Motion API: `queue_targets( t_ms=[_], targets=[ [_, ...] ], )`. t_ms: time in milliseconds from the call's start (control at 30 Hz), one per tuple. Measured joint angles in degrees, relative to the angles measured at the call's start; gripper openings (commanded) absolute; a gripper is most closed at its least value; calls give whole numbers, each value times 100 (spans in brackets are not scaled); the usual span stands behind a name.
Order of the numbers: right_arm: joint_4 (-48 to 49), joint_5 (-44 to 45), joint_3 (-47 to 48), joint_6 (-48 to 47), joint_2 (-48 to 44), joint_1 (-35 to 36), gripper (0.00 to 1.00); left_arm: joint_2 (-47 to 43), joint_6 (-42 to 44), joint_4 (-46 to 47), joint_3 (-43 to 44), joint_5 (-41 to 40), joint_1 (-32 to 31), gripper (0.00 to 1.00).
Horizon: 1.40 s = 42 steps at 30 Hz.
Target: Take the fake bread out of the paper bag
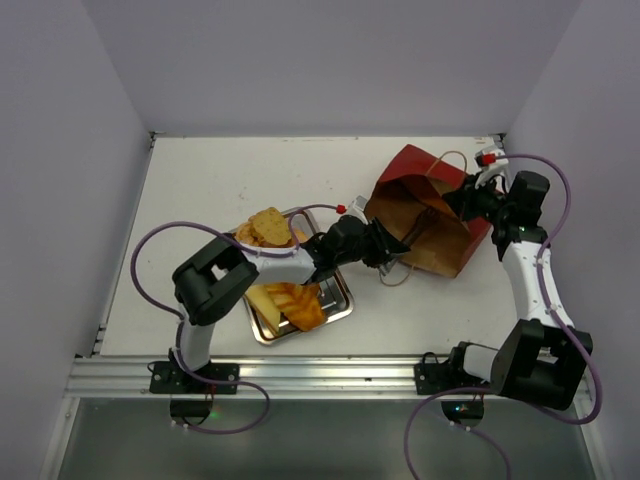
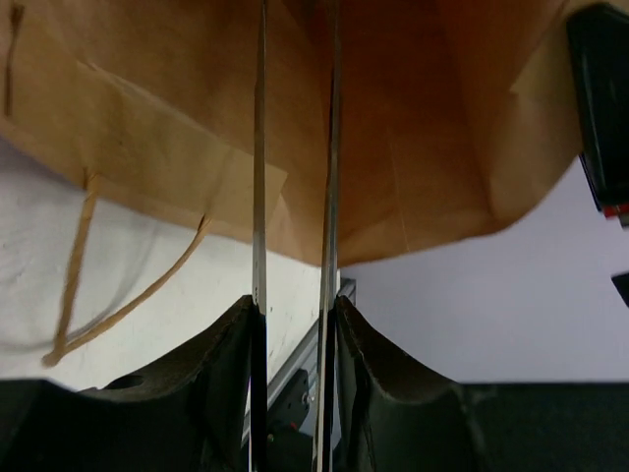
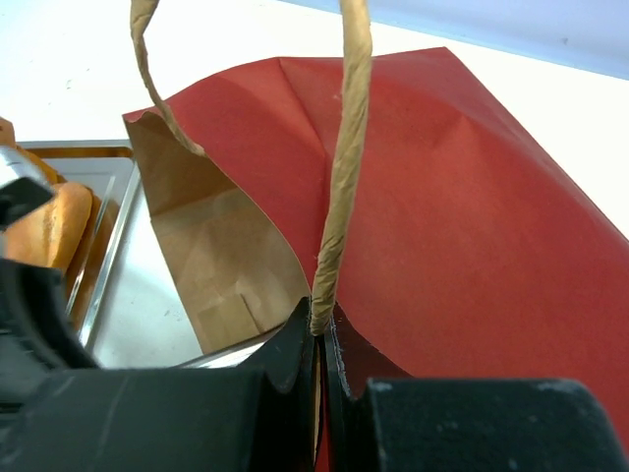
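Note:
The paper bag (image 1: pixel 432 232) lies on its side, dark red outside and brown inside, its mouth facing the tray. My right gripper (image 3: pixel 320 329) is shut on one tan string handle (image 3: pixel 344 157) at the bag's rim, holding the mouth up. At the mouth, my left gripper (image 1: pixel 392 250) points into the brown interior (image 2: pixel 413 147). Its thin fingers (image 2: pixel 260 197) stand a little apart with nothing between them. Fake bread lies on the silver tray (image 1: pixel 342 305): a round brown piece (image 1: pixel 268 227) at the far end and golden-orange pieces (image 1: pixel 292 302) at the near end. No bread shows inside the bag.
The bag's other string handle (image 2: pixel 79 256) trails loose on the white table. Grey walls close in the table on three sides, and a metal rail (image 1: pixel 300 375) runs along the near edge. Purple cables loop beside both arms.

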Motion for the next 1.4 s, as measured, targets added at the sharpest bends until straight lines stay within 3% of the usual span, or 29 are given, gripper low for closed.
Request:
queue_targets(
  t_ms=[600, 1400],
  targets=[
    [57, 391, -96, -20, -2, 479, 0, 990, -793, -179, 1045, -468, 144, 41],
    [92, 409, -166, -26, -28, 568, 0, 1777, -1563, 20, 1578, -463, 365, 42]
  ],
)
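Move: The bread left in the paper bag lies deep in its far end, about 16 cm ahead of the left hand, 14 cm to its right and 10 cm lower. The middle of the bag's open mouth is some 7 cm ahead and 6 cm right, a little lower; the loaded tray sits about 25 cm left and 7 cm back, 11 cm down. From the right hand, which pinches the bag's upper rim, the bread is roughly 5 cm ahead, level sideways and 18 cm below. Deeper into the bag, towards the bread at its far end, go the tongs that the left hand still holds: the hand reaches forward some 8 cm, sinking about half as much and easing right, while it turns roughly 15 degrees counter-clockwise and tips down. Its fingers keep their opening. The right hand keeps its pinch on the rim and draws it 2 to 3 cm left, sinking slightly. ##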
